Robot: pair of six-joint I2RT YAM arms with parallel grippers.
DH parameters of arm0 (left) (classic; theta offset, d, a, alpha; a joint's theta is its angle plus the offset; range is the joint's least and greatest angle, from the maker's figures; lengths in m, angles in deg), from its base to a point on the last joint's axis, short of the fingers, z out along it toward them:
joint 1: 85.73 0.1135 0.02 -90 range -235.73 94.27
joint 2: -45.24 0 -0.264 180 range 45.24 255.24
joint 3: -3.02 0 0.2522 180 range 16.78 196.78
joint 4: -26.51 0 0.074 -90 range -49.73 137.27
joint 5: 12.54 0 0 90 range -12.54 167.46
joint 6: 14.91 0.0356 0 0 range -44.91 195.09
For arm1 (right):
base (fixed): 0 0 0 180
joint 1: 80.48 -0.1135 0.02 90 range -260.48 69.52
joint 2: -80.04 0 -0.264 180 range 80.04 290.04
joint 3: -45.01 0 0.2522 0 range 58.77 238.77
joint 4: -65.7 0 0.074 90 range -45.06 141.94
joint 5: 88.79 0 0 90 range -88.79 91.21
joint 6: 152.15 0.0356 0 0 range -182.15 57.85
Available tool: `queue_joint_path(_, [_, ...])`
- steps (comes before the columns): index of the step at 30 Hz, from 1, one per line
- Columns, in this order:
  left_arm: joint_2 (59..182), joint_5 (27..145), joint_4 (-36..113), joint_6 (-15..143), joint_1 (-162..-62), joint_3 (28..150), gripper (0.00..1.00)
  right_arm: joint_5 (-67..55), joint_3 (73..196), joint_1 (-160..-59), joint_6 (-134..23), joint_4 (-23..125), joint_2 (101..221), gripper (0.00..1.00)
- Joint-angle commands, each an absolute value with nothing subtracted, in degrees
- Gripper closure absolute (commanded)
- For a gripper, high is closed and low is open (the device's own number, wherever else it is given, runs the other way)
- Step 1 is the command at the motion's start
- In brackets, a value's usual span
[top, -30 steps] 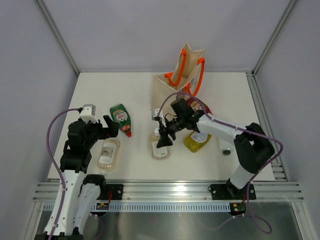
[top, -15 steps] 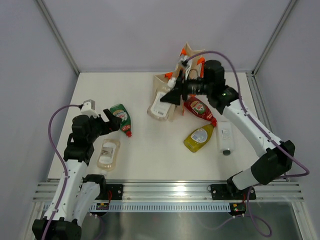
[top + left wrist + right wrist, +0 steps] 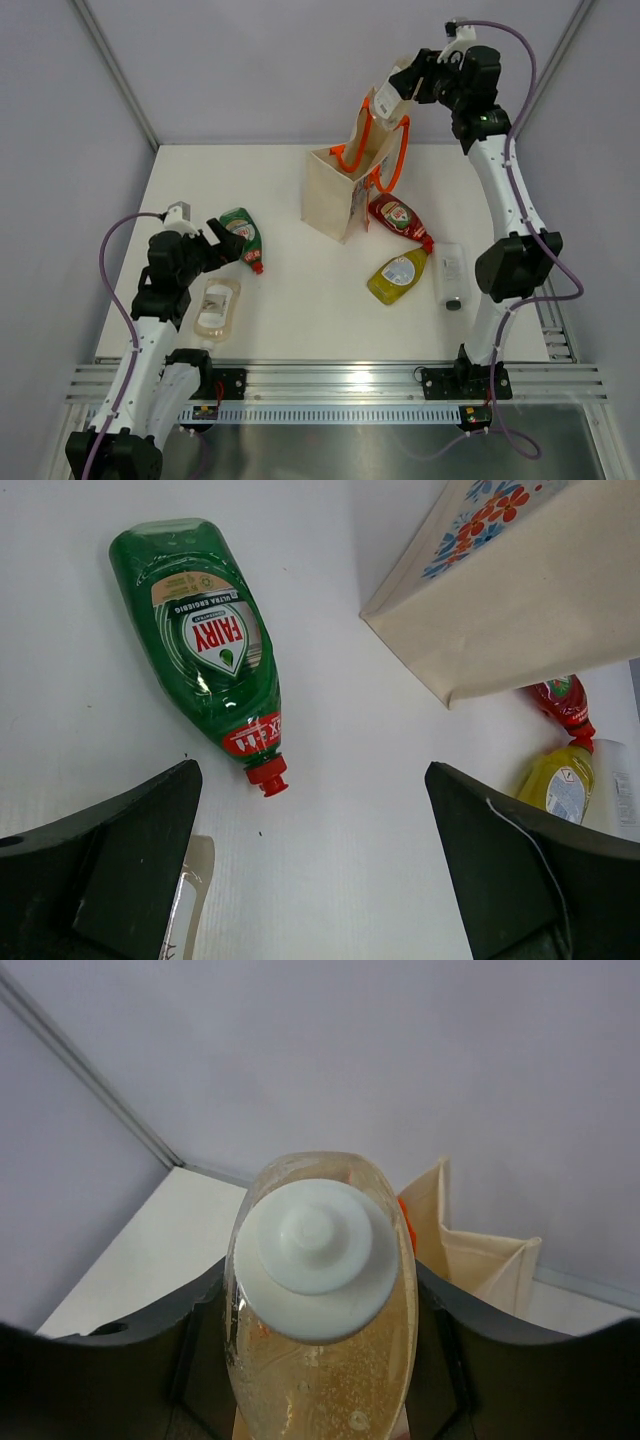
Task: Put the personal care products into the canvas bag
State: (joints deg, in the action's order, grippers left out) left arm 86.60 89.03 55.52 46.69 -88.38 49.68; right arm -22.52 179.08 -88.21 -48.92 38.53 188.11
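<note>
My right gripper (image 3: pixel 412 82) is raised high above the beige canvas bag (image 3: pixel 340 195) with orange handles, shut on a clear-amber bottle (image 3: pixel 393 92) with a white cap (image 3: pixel 312 1250); the bag's rim (image 3: pixel 480 1250) shows below it. My left gripper (image 3: pixel 222 250) is open and empty, low over the table beside the green bottle (image 3: pixel 240 233) with the red cap (image 3: pixel 267 776). The second clear-amber bottle (image 3: pixel 215 308) lies just right of the left arm. The red bottle (image 3: pixel 398 219), yellow bottle (image 3: pixel 395 276) and white bottle (image 3: pixel 451 273) lie right of the bag.
Grey walls and metal frame posts enclose the white table (image 3: pixel 290 310). A rail runs along the near edge (image 3: pixel 330 385). The bag's printed side (image 3: pixel 480 520) stands at the upper right in the left wrist view.
My right gripper lifted the clear-amber bottle from the table centre, carried it up and back, and now holds it high above the bag. My left gripper barely moved.
</note>
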Motion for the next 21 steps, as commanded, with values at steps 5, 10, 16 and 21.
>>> queue_joint_path(5, [86.63, 89.41, 51.70, 44.95, -87.92, 48.68, 0.01, -13.74, 189.99, -89.70, -53.00, 42.09, 198.68, 1.00])
queue_joint_path(10, [88.13, 89.94, 49.77, 43.63, -87.84, 47.89, 0.01, -9.18, 186.40, -94.27, -66.85, 44.89, 201.50, 1.00])
queue_joint_path(16, [91.02, 90.47, 49.06, 42.40, -87.84, 47.89, 0.01, 0.85, 176.72, -101.04, -77.61, 57.72, 202.73, 1.00])
queue_joint_path(21, [92.34, 90.03, 48.27, 39.06, -87.84, 46.49, 0.01, -1.16, 176.90, -100.87, -73.67, 58.88, 205.90, 0.95])
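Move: The right hand already grips the white-capped bottle; the canvas bag's mouth lies about 10 cm to its left, 4 cm ahead and some 18 cm below. On the table roughly 40 cm beneath the hand, the red bottle lies 7 cm back and straight in line, and the yellow bottle some 25 cm back and 1 cm left. From the empty left hand, the mouth is about 29 cm ahead, 28 cm right and 7 cm higher. The right hand plunges about 20 cm, forward then left, carrying its bottle into the bag; the left sinks slightly. ##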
